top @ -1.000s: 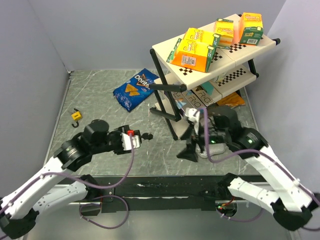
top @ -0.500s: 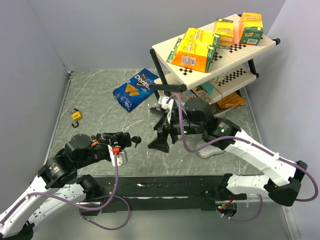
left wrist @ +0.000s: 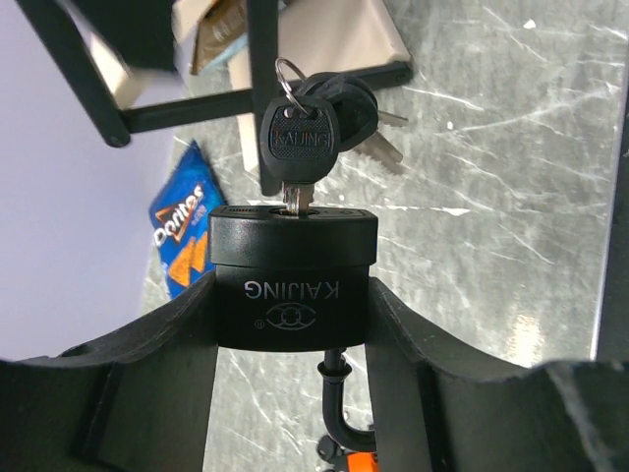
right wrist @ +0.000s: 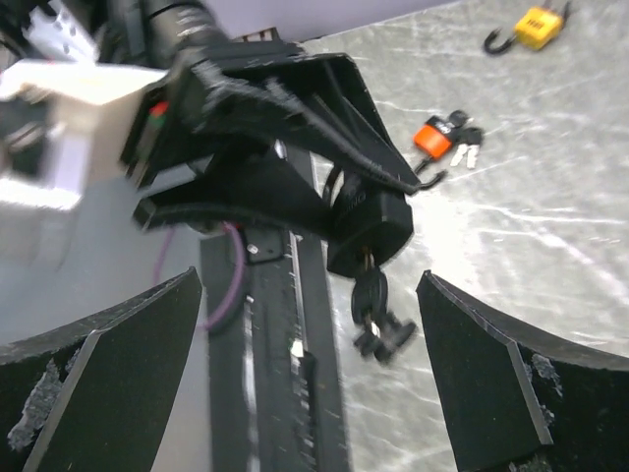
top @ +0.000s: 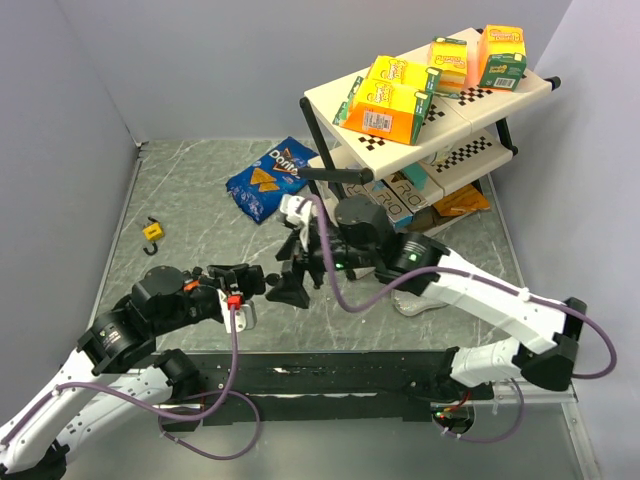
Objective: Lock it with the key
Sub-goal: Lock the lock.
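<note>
My left gripper [left wrist: 293,295] is shut on a black padlock [left wrist: 293,280], one finger on each side of its body. The shackle [left wrist: 346,418] hangs open beneath the body. A black-headed key [left wrist: 300,138] stands in the keyhole with spare keys on its ring. In the top view the left gripper [top: 248,280] holds the padlock [top: 252,277] just left of my right gripper [top: 287,270]. The right gripper [right wrist: 307,285] is open and faces the key [right wrist: 371,293], which lies between its fingers without touching them. The padlock [right wrist: 369,228] shows above the key there.
An orange padlock with keys [right wrist: 434,138] lies on the table under the left arm. A yellow padlock [top: 152,232] sits at the far left. A blue Doritos bag [top: 268,178] lies behind. A slanted shelf rack [top: 420,110] with boxes stands at the back right.
My right arm has swung left from the rack to the held padlock's key, its jaws widening a little. The left arm drew back towards its base early on, then held still.
</note>
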Available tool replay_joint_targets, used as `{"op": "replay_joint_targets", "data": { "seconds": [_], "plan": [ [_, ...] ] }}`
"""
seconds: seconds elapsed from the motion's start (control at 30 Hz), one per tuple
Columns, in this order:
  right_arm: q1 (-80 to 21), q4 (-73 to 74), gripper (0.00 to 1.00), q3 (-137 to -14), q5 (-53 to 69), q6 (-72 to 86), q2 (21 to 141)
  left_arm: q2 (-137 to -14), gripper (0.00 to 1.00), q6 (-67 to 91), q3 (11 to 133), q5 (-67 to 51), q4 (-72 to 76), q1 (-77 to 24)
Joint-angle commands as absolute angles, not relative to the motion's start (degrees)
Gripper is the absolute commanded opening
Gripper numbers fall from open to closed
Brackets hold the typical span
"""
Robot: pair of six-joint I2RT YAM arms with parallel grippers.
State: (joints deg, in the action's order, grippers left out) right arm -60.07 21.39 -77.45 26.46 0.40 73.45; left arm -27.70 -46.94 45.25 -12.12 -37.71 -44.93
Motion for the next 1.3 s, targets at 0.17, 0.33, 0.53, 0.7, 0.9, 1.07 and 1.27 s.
{"op": "replay_joint_targets", "data": {
  "seconds": [0.17, 0.33, 0.53, 0.7, 0.9, 1.07, 1.27],
  "plan": [
    [-60.2, 15.6, 0.98, -83.1, 26.3, 13.2, 80.7, -23.9, 0.01, -50.7, 48.5, -11.0, -29.1, -44.8],
    [-60.4, 13.1, 0.90, -82.4, 27.3, 15.4, 82.6, -24.0, 0.01, -50.8, 49.3, -10.5, -29.2, -44.7],
    [-60.7, 11.3, 0.78, -83.8, 28.0, 17.3, 85.6, -24.6, 0.01, -51.0, 49.8, -11.5, -29.6, -44.7],
    [-60.7, 11.0, 0.63, -83.7, 28.8, 17.4, 87.5, -24.3, 0.01, -50.2, 49.3, -10.1, -28.3, -44.7],
    [-60.6, 9.9, 0.41, -83.9, 30.7, 18.8, 89.0, -24.2, 0.01, -49.0, 48.7, -9.4, -27.6, -44.8],
    [-60.5, 9.8, 0.14, -85.3, 32.0, 19.0, 90.2, -23.6, 0.04, -47.2, 47.1, -9.8, -27.4, -44.8],
    [-58.2, 8.5, 0.00, -85.3, 35.5, 20.2, 89.8, -23.4, 0.37, -43.3, 46.8, -9.1, -29.4, -44.8]
  ]
}}
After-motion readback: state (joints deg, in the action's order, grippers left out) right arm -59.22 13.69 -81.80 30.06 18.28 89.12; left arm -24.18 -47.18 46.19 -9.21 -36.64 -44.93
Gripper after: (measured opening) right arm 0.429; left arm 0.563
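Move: The left hand already grips the black padlock's body between its pads. For the open right hand, that body lies about 7 cm left, 2 cm ahead and 7 cm below. Its inserted key juts towards the right hand, roughly 3 cm left, 2 cm ahead and 6 cm below it. The orange padlock on the table is some 20 cm left, 2 cm back and 28 cm below the right hand. The right hand goes about 6 cm left and down, closing on the padlock body; the left raises it slightly. ##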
